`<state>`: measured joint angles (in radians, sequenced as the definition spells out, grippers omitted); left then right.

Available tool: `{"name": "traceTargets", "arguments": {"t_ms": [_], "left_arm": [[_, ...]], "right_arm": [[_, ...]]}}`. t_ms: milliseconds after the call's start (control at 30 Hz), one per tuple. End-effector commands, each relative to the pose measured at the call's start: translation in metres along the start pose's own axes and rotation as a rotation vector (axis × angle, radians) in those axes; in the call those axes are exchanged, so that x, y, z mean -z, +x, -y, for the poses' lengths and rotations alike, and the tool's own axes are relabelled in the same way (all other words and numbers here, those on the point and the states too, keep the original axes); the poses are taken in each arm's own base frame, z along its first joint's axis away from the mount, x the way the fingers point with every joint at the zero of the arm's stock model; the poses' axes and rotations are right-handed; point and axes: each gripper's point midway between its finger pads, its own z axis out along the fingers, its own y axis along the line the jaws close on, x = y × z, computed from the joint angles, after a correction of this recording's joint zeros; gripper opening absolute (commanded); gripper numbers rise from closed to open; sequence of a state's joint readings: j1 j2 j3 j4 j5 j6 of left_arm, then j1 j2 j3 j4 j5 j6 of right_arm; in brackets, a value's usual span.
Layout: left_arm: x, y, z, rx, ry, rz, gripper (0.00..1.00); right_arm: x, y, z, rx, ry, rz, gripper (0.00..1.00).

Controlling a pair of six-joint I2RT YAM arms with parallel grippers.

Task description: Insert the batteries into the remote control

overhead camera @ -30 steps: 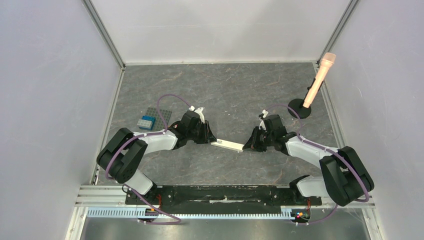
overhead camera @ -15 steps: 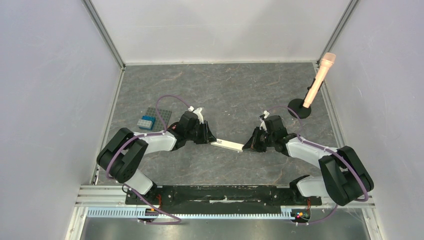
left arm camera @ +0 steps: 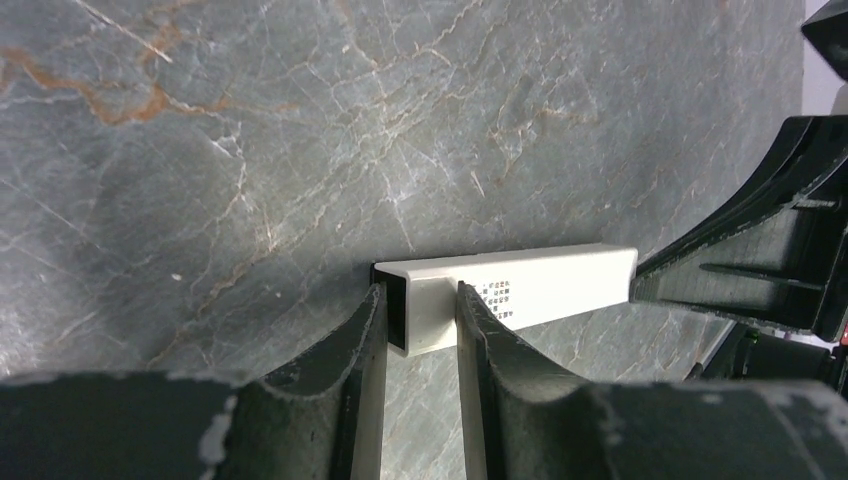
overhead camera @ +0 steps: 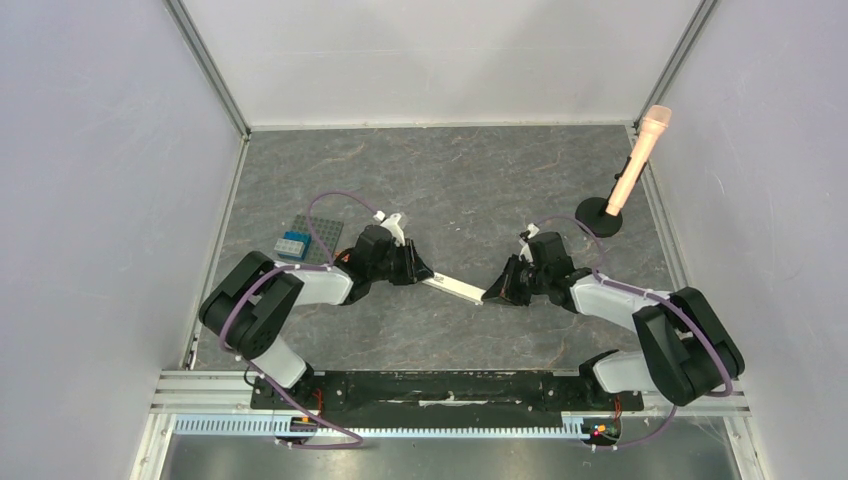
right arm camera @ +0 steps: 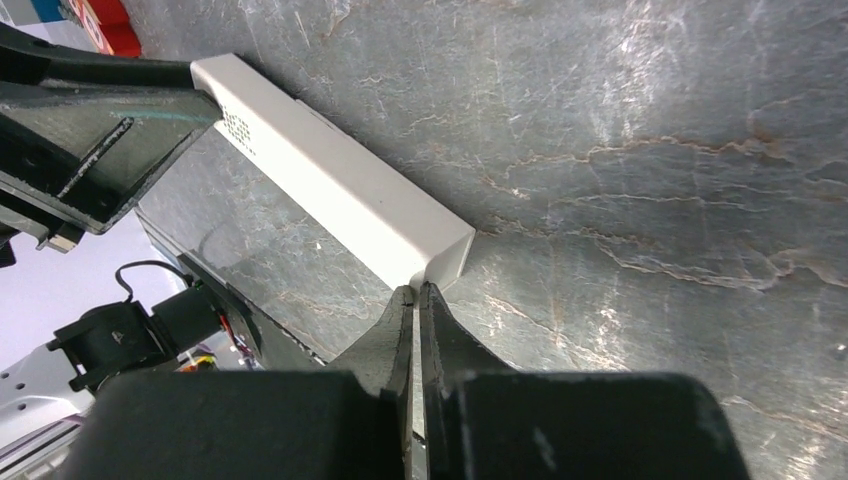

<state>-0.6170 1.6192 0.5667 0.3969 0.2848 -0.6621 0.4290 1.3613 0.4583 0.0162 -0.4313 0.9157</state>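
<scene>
The remote control (overhead camera: 455, 289), a slim white bar, lies between the two arms in the top view. My left gripper (left arm camera: 420, 300) is shut on its left end, one finger at the remote's end and the other on its button side. In the right wrist view my right gripper (right arm camera: 416, 292) is shut with nothing between its fingers. Its tips touch the near corner of the remote (right arm camera: 330, 180) at its right end. From above, the left gripper (overhead camera: 425, 277) and right gripper (overhead camera: 490, 295) face each other along the bar. The batteries are out of view.
A pink microphone (overhead camera: 640, 150) on a black base (overhead camera: 598, 215) stands at the back right. A grey studded plate (overhead camera: 320, 232) with a blue brick (overhead camera: 291, 244) lies left of the left arm. White walls enclose the grey marbled table (overhead camera: 440, 180).
My right gripper has closed fully at the remote's right end. The left gripper has shifted slightly, moving the remote's left end away from the near edge, so the bar is more slanted.
</scene>
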Motion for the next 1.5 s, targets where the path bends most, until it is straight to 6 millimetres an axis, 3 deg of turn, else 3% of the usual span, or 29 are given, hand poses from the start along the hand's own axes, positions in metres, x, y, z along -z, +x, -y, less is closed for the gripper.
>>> {"name": "traceTargets", "arguments": {"t_ms": [0, 100, 300, 400, 500, 633, 833, 1033, 1167, 1300, 1467], "left_arm": [[0.003, 0.09, -0.006, 0.076, 0.01, -0.298, 0.02], [0.004, 0.084, -0.006, 0.069, -0.004, -0.272, 0.02], [0.011, 0.049, -0.012, -0.005, -0.113, -0.162, 0.03], [0.016, 0.016, -0.006, -0.065, -0.169, -0.085, 0.16], [0.022, -0.019, 0.002, -0.129, -0.218, -0.008, 0.32], [0.032, -0.058, 0.013, -0.187, -0.266, 0.066, 0.47], [0.051, -0.087, 0.01, -0.183, -0.334, 0.143, 0.57], [0.087, -0.104, -0.001, -0.1, -0.432, 0.263, 0.59], [0.114, -0.112, -0.007, -0.056, -0.468, 0.332, 0.6], [0.141, -0.119, -0.01, -0.02, -0.474, 0.405, 0.67], [0.163, -0.124, -0.013, 0.003, -0.473, 0.448, 0.69]], "right_arm": [[-0.021, 0.012, 0.019, 0.012, 0.072, -0.009, 0.0], [-0.021, 0.008, 0.015, 0.017, 0.071, -0.002, 0.02], [-0.006, -0.016, -0.008, 0.092, 0.042, 0.094, 0.21], [0.005, -0.028, -0.024, 0.136, 0.015, 0.143, 0.34], [0.016, -0.034, -0.03, 0.185, 0.023, 0.17, 0.44], [0.028, -0.036, -0.037, 0.315, 0.013, 0.177, 0.59], [0.037, -0.048, -0.066, 0.57, -0.08, 0.217, 0.69], [0.012, -0.046, -0.08, 0.911, -0.018, 0.124, 0.73], [-0.01, -0.037, -0.074, 1.101, 0.076, 0.048, 0.74], [-0.026, -0.028, -0.065, 1.225, 0.104, -0.04, 0.73], [-0.037, -0.02, -0.055, 1.271, 0.135, -0.12, 0.72]]}}
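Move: The remote control's middle is about 6 cm to the right hand's left and 2 cm ahead, slightly lower; the shut fingertips touch its right end. From the left hand, still pinching its left end, that middle is some 5 cm right and 2 cm back. The red owl sits about 16 cm left of the left hand and 3 cm ahead, and the studded plate some 21 cm left and 7 cm ahead. Left lets go, retreating about 19 cm up-left; right opens, arcs 5 cm left over the remote, turning counter-clockwise. ##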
